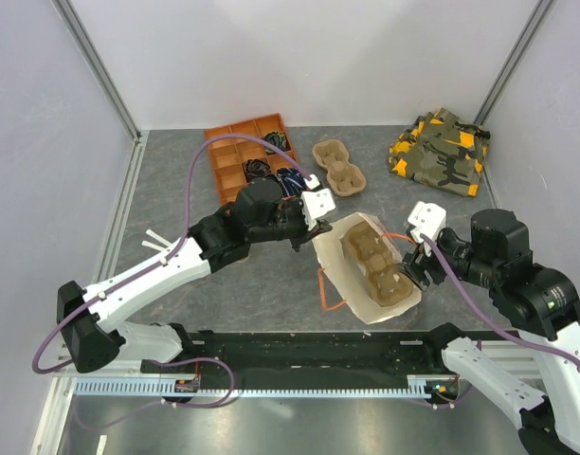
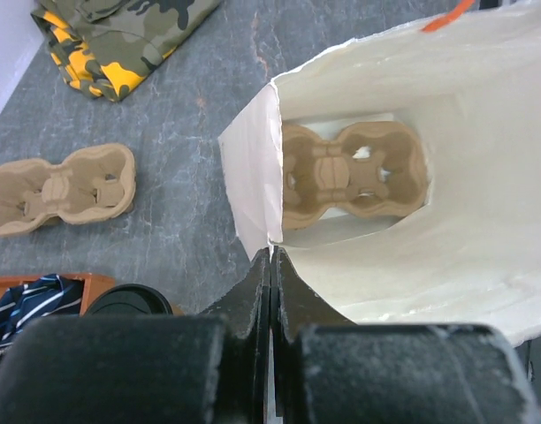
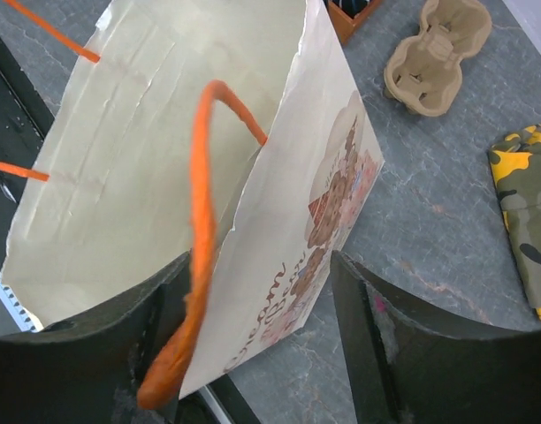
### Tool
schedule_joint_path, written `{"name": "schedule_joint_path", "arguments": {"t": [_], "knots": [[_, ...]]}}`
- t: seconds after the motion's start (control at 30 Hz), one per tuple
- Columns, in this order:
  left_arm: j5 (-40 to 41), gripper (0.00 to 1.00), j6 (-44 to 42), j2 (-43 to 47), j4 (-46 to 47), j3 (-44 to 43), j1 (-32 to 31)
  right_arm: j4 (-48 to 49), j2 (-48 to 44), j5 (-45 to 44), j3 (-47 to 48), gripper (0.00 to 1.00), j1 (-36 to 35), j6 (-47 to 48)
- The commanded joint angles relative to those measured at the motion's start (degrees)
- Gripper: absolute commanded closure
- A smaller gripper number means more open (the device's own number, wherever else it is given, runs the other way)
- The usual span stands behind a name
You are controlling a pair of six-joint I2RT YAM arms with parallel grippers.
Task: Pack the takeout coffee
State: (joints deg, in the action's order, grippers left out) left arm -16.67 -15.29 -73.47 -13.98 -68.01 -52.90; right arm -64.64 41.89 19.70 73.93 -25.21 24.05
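Observation:
A white paper bag [image 1: 377, 309] with orange handles stands open at mid-table, with a brown pulp cup carrier [image 1: 375, 265] lying in its bottom [image 2: 354, 174]. My left gripper [image 1: 316, 231] is shut on the bag's left rim [image 2: 272, 251]. My right gripper [image 1: 418, 268] is open at the bag's right side and straddles the printed wall [image 3: 323, 203] and an orange handle [image 3: 200, 212], which touches one finger. In the left wrist view, the round black lid of the takeout coffee [image 2: 129, 302] peeks out by the finger. The cup itself is hidden, and my left arm covers it in the top view.
A second pulp carrier [image 1: 339, 168] lies behind the bag. An orange divided tray [image 1: 235, 156] holding rolled striped cloths sits at the back left. A camouflage cloth [image 1: 440, 152] lies at the back right. White walls enclose the grey table.

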Motion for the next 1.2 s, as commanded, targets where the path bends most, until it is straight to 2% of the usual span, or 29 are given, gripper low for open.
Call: {"name": "schedule_joint_path", "arguments": {"t": [0.0,0.3,0.43,0.6,0.7,0.8,0.83,0.9,0.93,1.0,1.03,1.1,1.13,1.17], "knots": [[0.58,0.98,-0.62,2.37,3.08,0.68,-0.97,0.57,-1.1,-0.1,-2.12,0.33,0.16,2.23],[1.28,0.98,-0.71,3.86,3.43,1.65,-2.9,0.49,-3.92,-3.18,-3.79,0.43,0.16,2.84],[0.41,0.98,0.87,4.13,3.17,1.39,-3.35,0.66,-4.1,-3.88,-4.32,0.52,0.25,2.58],[-0.82,0.98,4.38,2.9,0.1,-0.98,-3.52,1.71,-3.13,-5.9,-5.2,0.55,0.25,2.23],[-1.61,0.98,5.27,3.07,-0.43,-0.81,-3.61,2.41,-2.87,-7.66,-5.55,0.61,0.25,1.79],[-0.48,0.96,5.79,3.25,-1.31,-0.81,-3.52,2.5,-2.86,-8.1,-5.47,0.78,0.25,1.35],[0.57,0.86,6.06,3.07,-1.92,-1.07,-3.52,2.68,-2.87,-8.1,-5.38,0.89,0.16,1.35],[2.24,0.71,7.46,2.9,-3.77,-2.3,-3.09,2.85,-3.22,-8.8,-5.46,1.0,0.16,1.35],[4.08,0.55,8.16,2.29,-6.47,-3.0,-2.65,3.12,-3.3,-9.5,-5.64,1.0,0.16,1.26],[4.1,0.41,11.22,1.32,-9.74,-6.41,1.11,3.82,-3.66,-11.44,-5.73,1.0,0.16,1.35],[3.23,0.31,12.2,0.88,-12.97,-7.48,2.7,4.0,-3.74,-11.88,-5.81,1.0,0.16,1.43],[3.04,0.2,13.44,0.35,-14.75,-9.41,6.47,4.35,-3.92,-12.58,-5.73,1.0,0.16,1.43],[4.26,0.04,13.7,0.52,-15.2,-9.68,7.46,4.35,-4.01,-12.58,-5.73,1.0,0.25,1.43],[4.88,0.0,14.14,0.44,-15.81,-9.95,8.51,4.44,-4.09,-12.58,-5.73,1.0,0.25,1.43]]}}
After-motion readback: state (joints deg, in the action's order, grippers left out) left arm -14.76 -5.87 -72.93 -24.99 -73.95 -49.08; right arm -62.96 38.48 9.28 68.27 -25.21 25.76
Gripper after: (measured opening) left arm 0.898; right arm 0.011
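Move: The left gripper is already shut on the paper bag's left rim. From it, the lidded coffee stands some 10 cm ahead and 3 cm left, and the spare tray some 20 cm ahead and 8 cm right, both roughly 20 cm lower. The bag's right rim runs just beyond the half-open right fingertips, about 2 cm ahead, 2 cm left and 2 cm down. The packed tray is some 4 cm ahead, 6 cm left and 15 cm below that hand. Ease the right gripper about 3 cm to its right and 2 cm down, slightly forward, closing it until it pinches the bag's right rim beside the orange handle. Meanwhile, draw the left-held rim back about 3 cm; once the right is nearly shut, open the left fingers wide to release it and swing that hand forward and left, turning the wrist. ##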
